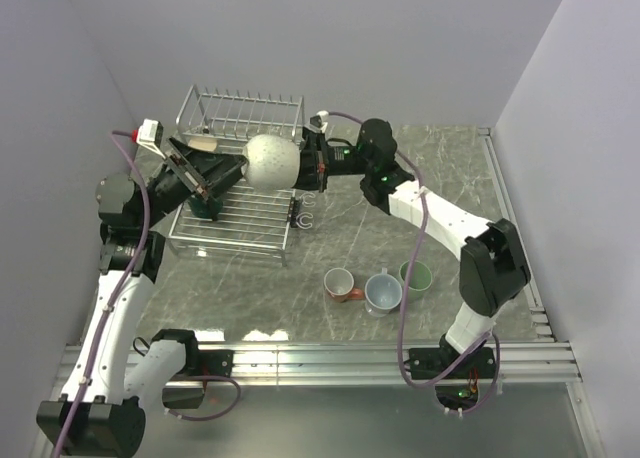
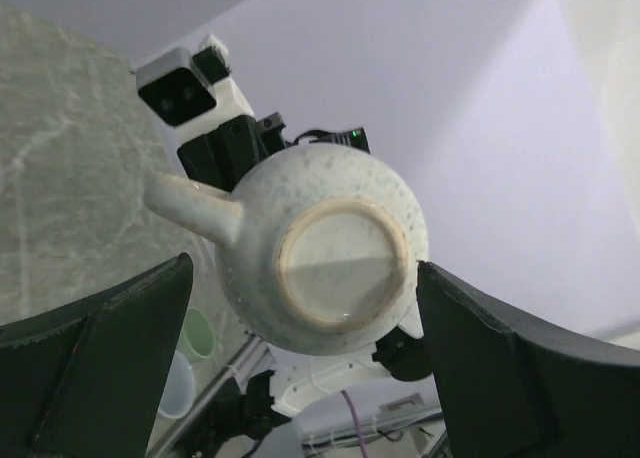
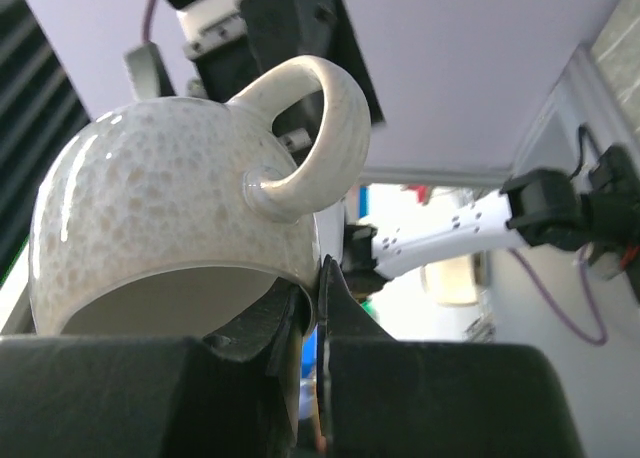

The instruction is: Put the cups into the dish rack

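Observation:
The wide cream mug point(image 1: 272, 161) hangs on its side in the air above the silver wire dish rack point(image 1: 250, 224). My right gripper point(image 1: 308, 168) is shut on its rim; in the right wrist view the fingers point(image 3: 300, 323) pinch the rim wall of the mug point(image 3: 170, 208) just below the handle. My left gripper point(image 1: 218, 178) is open and faces the mug's base point(image 2: 340, 263), with one finger point(image 2: 110, 368) well clear on the left and the other close at the right. A red-brown cup point(image 1: 340, 283), a light blue-grey cup point(image 1: 383, 292) and a pale green cup point(image 1: 416, 276) stand on the table.
A tan cup point(image 1: 203, 140) sits in the rack's back left part. The rack's raised back row of tines point(image 1: 245, 106) is just behind the held mug. Grey walls close the left and right sides. A metal rail point(image 1: 320, 356) runs along the near table edge.

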You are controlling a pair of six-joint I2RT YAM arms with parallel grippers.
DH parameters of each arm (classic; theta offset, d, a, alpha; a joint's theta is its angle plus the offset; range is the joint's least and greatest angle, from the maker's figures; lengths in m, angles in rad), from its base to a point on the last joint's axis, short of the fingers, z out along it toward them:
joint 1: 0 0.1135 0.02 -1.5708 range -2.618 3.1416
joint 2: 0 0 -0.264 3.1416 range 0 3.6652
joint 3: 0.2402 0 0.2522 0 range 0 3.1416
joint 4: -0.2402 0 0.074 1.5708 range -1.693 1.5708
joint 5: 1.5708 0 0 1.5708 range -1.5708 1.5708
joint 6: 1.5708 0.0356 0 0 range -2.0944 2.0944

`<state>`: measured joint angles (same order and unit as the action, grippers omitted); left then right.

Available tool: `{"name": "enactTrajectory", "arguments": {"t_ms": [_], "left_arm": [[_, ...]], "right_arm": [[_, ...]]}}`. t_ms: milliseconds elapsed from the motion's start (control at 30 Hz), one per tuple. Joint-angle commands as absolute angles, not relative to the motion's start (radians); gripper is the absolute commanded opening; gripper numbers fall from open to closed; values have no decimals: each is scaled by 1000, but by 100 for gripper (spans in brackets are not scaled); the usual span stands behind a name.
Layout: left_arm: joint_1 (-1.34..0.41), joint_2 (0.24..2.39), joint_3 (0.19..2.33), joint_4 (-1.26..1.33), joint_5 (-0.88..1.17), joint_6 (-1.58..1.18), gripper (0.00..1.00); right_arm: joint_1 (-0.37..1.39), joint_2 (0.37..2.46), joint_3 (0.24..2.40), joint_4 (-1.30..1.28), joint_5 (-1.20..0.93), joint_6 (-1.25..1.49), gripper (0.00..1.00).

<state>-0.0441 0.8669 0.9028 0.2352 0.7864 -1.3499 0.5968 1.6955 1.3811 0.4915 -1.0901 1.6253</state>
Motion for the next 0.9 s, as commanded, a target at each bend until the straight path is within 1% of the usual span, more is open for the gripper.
{"name": "enactTrajectory", "arguments": {"t_ms": [0, 33, 67, 100, 133, 200, 300, 400, 433, 467, 567, 700, 867], "left_arm": [[-40, 851, 986, -44, 677, -1157, 99], [-37, 847, 977, -54, 663, -1152, 99], [-35, 841, 968, -51, 651, -1158, 99], [-26, 828, 962, -49, 643, -1161, 99], [-22, 822, 951, -48, 637, -1166, 100], [-2, 819, 937, -25, 647, -1192, 100], [51, 853, 926, -8, 682, -1236, 100], [72, 945, 994, -115, 692, -1198, 99], [72, 974, 1052, -211, 689, -1174, 99], [72, 1029, 1080, -250, 690, -1123, 100], [72, 1112, 1132, -302, 706, -1111, 99], [45, 1176, 1127, -177, 752, -1207, 99], [-34, 1271, 1232, -163, 775, -1226, 100]], "right_arm": [[591, 1747, 1295, 1019, -1117, 1909, 0], [591, 1764, 1275, 1137, -1105, 1995, 0], [591, 1802, 1257, 1258, -1085, 2176, 0], [588, 1822, 1238, 1486, -1059, 2263, 0], [586, 1841, 1235, 1584, -992, 2413, 0], [586, 1893, 1244, 1765, -931, 2523, 0], [581, 1878, 1252, 1764, -931, 2534, 0], [581, 1856, 1253, 1764, -920, 2540, 0], [581, 1849, 1255, 1764, -925, 2545, 0], [583, 1842, 1252, 1763, -925, 2545, 0], [587, 1822, 1240, 1763, -927, 2543, 0], [635, 1818, 1246, 1755, -946, 2540, 0], [678, 1832, 1272, 1712, -985, 2514, 0]]}}
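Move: The speckled cup, held by its rim in the right hand, has its middle about 9 cm to the open left hand's right, 1 cm ahead and 2 cm lower. From the right hand, the left gripper is some 15 cm left, level fore and aft and about 3 cm higher. The dark green cup in the dish rack stands roughly 14 cm ahead, 11 cm left and 30 cm below the left hand. Open left hand sweeps forward-down some 15 cm past the cup; right, still pinching it, dips, then half-rises. ##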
